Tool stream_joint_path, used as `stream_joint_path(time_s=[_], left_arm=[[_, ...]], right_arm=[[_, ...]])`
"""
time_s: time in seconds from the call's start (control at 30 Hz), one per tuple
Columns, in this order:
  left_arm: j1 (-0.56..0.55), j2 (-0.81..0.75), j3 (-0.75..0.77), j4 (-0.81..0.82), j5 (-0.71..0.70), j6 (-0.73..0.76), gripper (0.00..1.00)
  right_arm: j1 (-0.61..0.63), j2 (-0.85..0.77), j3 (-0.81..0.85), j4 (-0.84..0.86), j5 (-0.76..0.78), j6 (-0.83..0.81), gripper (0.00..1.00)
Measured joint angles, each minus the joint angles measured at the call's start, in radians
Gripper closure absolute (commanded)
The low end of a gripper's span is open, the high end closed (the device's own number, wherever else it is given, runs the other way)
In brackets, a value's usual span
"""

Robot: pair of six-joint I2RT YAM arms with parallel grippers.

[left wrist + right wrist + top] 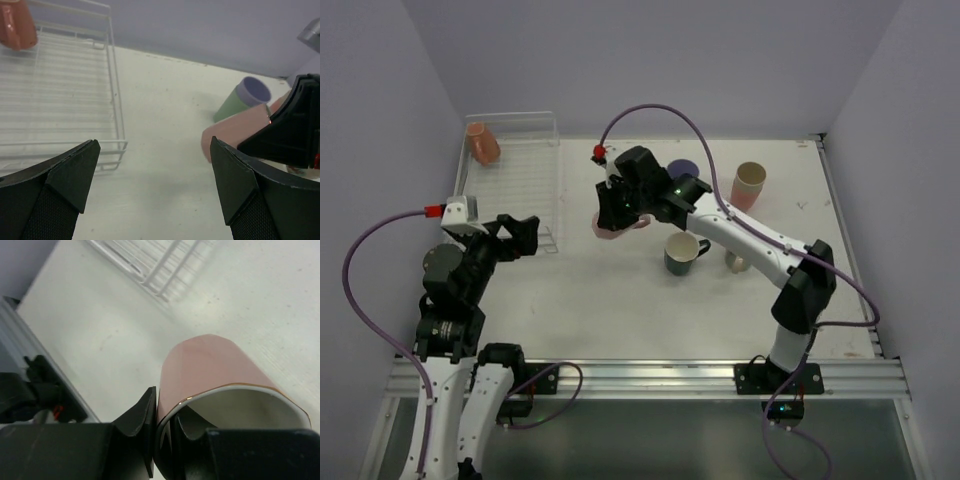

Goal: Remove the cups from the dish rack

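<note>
The dish rack [525,180] of white wire sits at the back left and shows again in the left wrist view [60,100]. One orange cup [483,142] stands in its far corner [17,27]. My right gripper [616,212] is shut on the rim of a pink cup [215,370], one finger inside and one outside, well above the table right of the rack. The right wrist view shows this grip [165,425]. The pink cup [232,135] also appears in the left wrist view. My left gripper [523,238] hangs open and empty by the rack's near right corner [155,175].
A dark green handled mug [682,253], a beige cup [750,185], a small beige cup [735,262] and a purple cup [682,168] are on the table to the right. A green cup with a purple inside [242,100] stands behind the pink one. Grey walls enclose the table.
</note>
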Motion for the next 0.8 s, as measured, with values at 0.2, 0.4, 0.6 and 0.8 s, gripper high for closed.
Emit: stream_joint_path(time_s=[0.2,0.4,0.6,0.8], left_arm=[[0.000,-0.094,-0.071,-0.059,-0.126,0.047,0.00],[0.000,-0.165,-0.109,-0.056,-0.196,0.055,0.00],[0.000,-0.163,-0.126,-0.055,-0.203,0.055,0.00],[0.000,-0.162,-0.132,-0.055,-0.202,0.055,0.00]], right_arm=[[0.018,0.267,0.249,-0.228,0.107,-0.162,1.00],[0.054,0.439,0.362,-0.364,0.200,-0.258,1.00],[0.061,0.512,0.423,-0.404,0.277,-0.338,1.00],[0.058,0.546,0.431,-0.399,0.352,-0.395,1.00]])
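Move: The right hand holds the pink cup by its rim; the bare table spot it is bound for lies about 5 cm ahead, 3 cm to the right and roughly 20 cm below. The teal cup stands some 16 cm right and 3 ahead of the hand, the purple-green stack 16 right and 18 ahead, the dish rack's near right corner 12 left and 8 ahead. From the left hand, the spot lies 9 cm ahead, 22 right, 27 below. The right hand carries the pink cup down about 16 cm towards the open table left of the teal cup, quickly at first then easing and edging forward some 5 cm, the shut fingers still pinching its rim while the wrist swings them about 40 degrees from slanting left to nearly straight down. The left hand, empty and open, draws off left and down about 4 cm each, turning slightly counter-clockwise. ##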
